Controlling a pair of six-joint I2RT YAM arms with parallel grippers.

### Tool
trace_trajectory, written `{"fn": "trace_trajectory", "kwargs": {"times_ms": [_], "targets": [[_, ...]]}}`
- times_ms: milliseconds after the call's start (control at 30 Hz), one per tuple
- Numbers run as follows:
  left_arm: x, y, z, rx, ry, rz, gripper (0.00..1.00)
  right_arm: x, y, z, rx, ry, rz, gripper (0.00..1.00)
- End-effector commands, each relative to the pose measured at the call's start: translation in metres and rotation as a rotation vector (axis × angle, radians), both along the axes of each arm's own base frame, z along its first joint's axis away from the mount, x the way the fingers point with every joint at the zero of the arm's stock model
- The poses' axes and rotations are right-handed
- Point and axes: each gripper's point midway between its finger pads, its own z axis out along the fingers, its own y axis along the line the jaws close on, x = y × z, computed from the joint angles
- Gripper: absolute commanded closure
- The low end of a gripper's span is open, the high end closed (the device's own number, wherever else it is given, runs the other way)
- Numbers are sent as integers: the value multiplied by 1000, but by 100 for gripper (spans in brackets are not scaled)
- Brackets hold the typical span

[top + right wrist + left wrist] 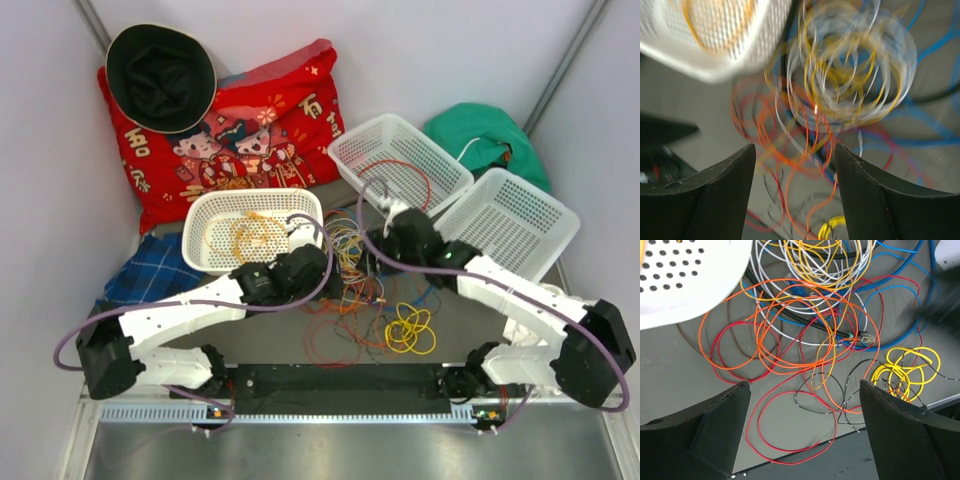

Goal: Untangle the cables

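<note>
The cables (350,275) lie in a tangled heap on the grey table between the two arms. A yellow coil (410,330) and a red loop (335,345) lie toward the near side. My left gripper (312,268) hovers open over the heap's left side. In the left wrist view my left gripper (804,385) is empty above orange loops (790,325), a red loop (790,435) and the yellow coil (905,370). My right gripper (385,245) is over the heap's back middle. The right wrist view is blurred: my right gripper (794,147) is open and empty above a grey-white and yellow coil (850,65).
An oval white basket (188,230) with yellow-orange wires stands left of the heap, close to my left gripper. Two rectangular white baskets (340,150) (570,215) stand at back right, one holding a red wire (400,165). Red cushion (290,110), black hat (160,75), green bag (490,135), plaid cloth (150,270).
</note>
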Motion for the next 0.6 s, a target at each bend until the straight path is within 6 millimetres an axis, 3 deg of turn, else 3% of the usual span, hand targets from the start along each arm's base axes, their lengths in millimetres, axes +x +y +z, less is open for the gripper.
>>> {"fn": "trace_trajectory", "kwargs": {"times_ms": [0, 100, 233, 567], "targets": [[-9, 13, -2, -25, 34, 52, 7, -43, 14, -22, -26, -1, 97, 36], [-13, 19, -8, -28, 54, 69, 7, -63, 25, -49, -42, 47, 148, 36], [-20, 25, -13, -30, 82, 81, 8, -69, 32, -82, -124, 96, 156, 35], [-28, 34, -15, -52, 101, 105, 9, -37, 14, -133, -312, 110, -53, 31]]}}
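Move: The orange cable crossing in the tangle lies about 4 cm back from the right hand, 2 cm to its left and some 16 cm below. At roughly that table height, the white-and-yellow coil is about 9 cm ahead and 4 cm left of the right hand, the yellow bundle 10 cm back and 10 cm right, the red loops 13 cm back and 7 cm left. From the left hand, the crossing is about 7 cm right, 4 cm ahead and 14 cm below. Dropping into the tangle with its fingers still parted, the right hand sweeps back and down about 8 cm each way, then keeps sinking another 5 cm with a slight creep forward, down to the orange crossing, its left side rolling down some 15 degrees. One fingertip comes in beneath a thin yellow loop. Alongside, the open, empty left hand backs off left and back, sinking slightly. ##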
